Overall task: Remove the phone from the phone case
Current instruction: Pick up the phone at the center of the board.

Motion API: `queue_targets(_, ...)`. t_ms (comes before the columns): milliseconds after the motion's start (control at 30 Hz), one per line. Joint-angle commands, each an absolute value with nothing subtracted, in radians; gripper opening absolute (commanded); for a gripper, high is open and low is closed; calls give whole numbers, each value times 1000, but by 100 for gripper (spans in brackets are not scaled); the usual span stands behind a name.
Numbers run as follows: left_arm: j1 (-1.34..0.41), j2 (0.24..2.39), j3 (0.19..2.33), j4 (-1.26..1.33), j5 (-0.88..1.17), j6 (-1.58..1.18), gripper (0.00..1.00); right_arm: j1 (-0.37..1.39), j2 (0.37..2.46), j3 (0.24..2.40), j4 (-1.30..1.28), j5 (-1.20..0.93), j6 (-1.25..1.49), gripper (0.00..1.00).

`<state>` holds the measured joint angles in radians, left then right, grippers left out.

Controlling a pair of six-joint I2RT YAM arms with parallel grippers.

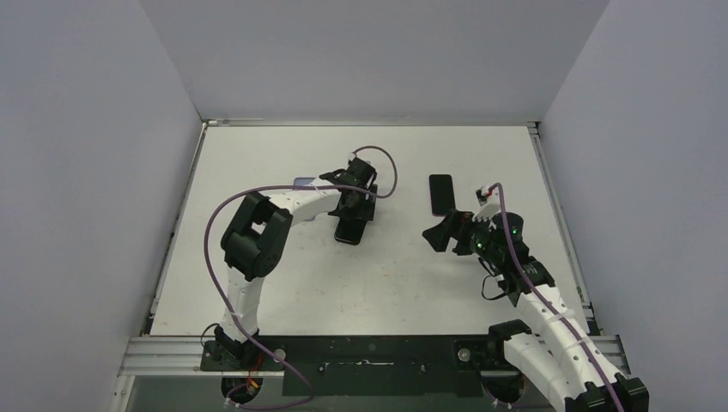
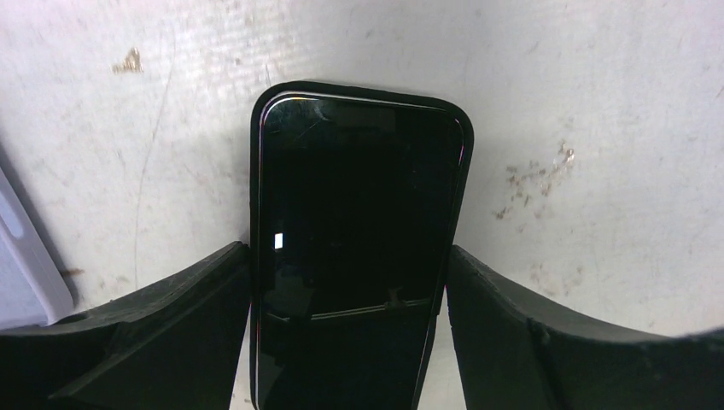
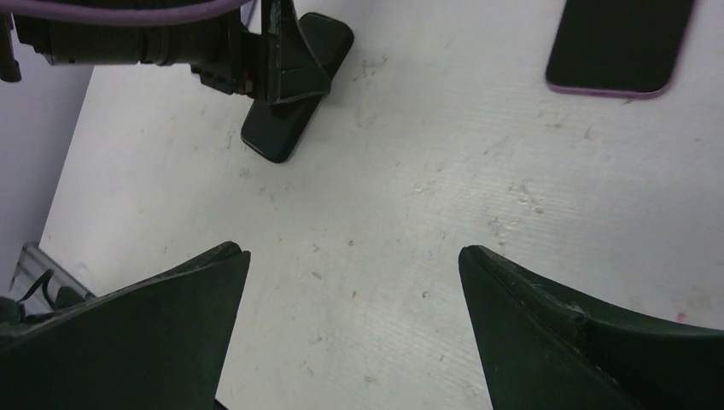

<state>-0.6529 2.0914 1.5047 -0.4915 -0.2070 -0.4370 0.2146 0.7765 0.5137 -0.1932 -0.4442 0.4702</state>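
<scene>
A black phone (image 2: pixel 359 213) lies screen up on the table inside a black phone case (image 2: pixel 359 88), whose rim shows round the glass. My left gripper (image 2: pixel 348 252) straddles its near half, one fingertip against each long edge, so it is shut on the cased phone. From above, the phone (image 1: pixel 347 233) sticks out below the left gripper (image 1: pixel 352 221) at mid-table. My right gripper (image 1: pixel 440 233) hovers to the right, apart from it, open with only bare table between its fingers (image 3: pixel 205 282). In the right wrist view the cased phone (image 3: pixel 273 141) lies far left under the left gripper (image 3: pixel 286 68).
A second dark phone with a purple edge (image 1: pixel 440 194) lies flat beyond the right gripper and shows again as a dark slab (image 3: pixel 619 43). A pale lavender flat object (image 1: pixel 302 182) lies left of the left gripper, its corner (image 2: pixel 26 265) showing. Grey walls enclose the table.
</scene>
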Motion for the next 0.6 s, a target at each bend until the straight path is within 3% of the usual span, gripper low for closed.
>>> queue_targets(0,-663,2015,1433,-539,-112,-537,56,326,797,454,-15,-411,584,100)
queue_targets(300,-662,1862,1300,-435,13,-701,35,636,927,372,231,-225,741,100)
queue_targets(567,-661,1751,1175,-285,134,-875,15,771,1149,379,454,-150,849,100)
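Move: The phone at the centre of the board is already between the left fingers, its middle about 1 cm nearer the base than their grip. The pale case lies some 15 cm to the left hand's left and 6 cm ahead, the freed phone about 27 cm to its right and 8 cm ahead, both 1-2 cm lower. From the open right hand, the held phone is roughly 15 cm ahead, 25 cm left and 14 cm below; the freed phone is 23 cm ahead, 3 cm right, 15 cm below. Drawing back towards the base by about 8 cm and rising slightly, the left hand keeps its pinch on the phone's long sides and rolls some 20 degrees, right side up, swinging a little counter-clockwise. The right hand, fingers still wide open, sweeps about 12 cm left while sinking and drawing back, closing in on the held phone without reaching it. ##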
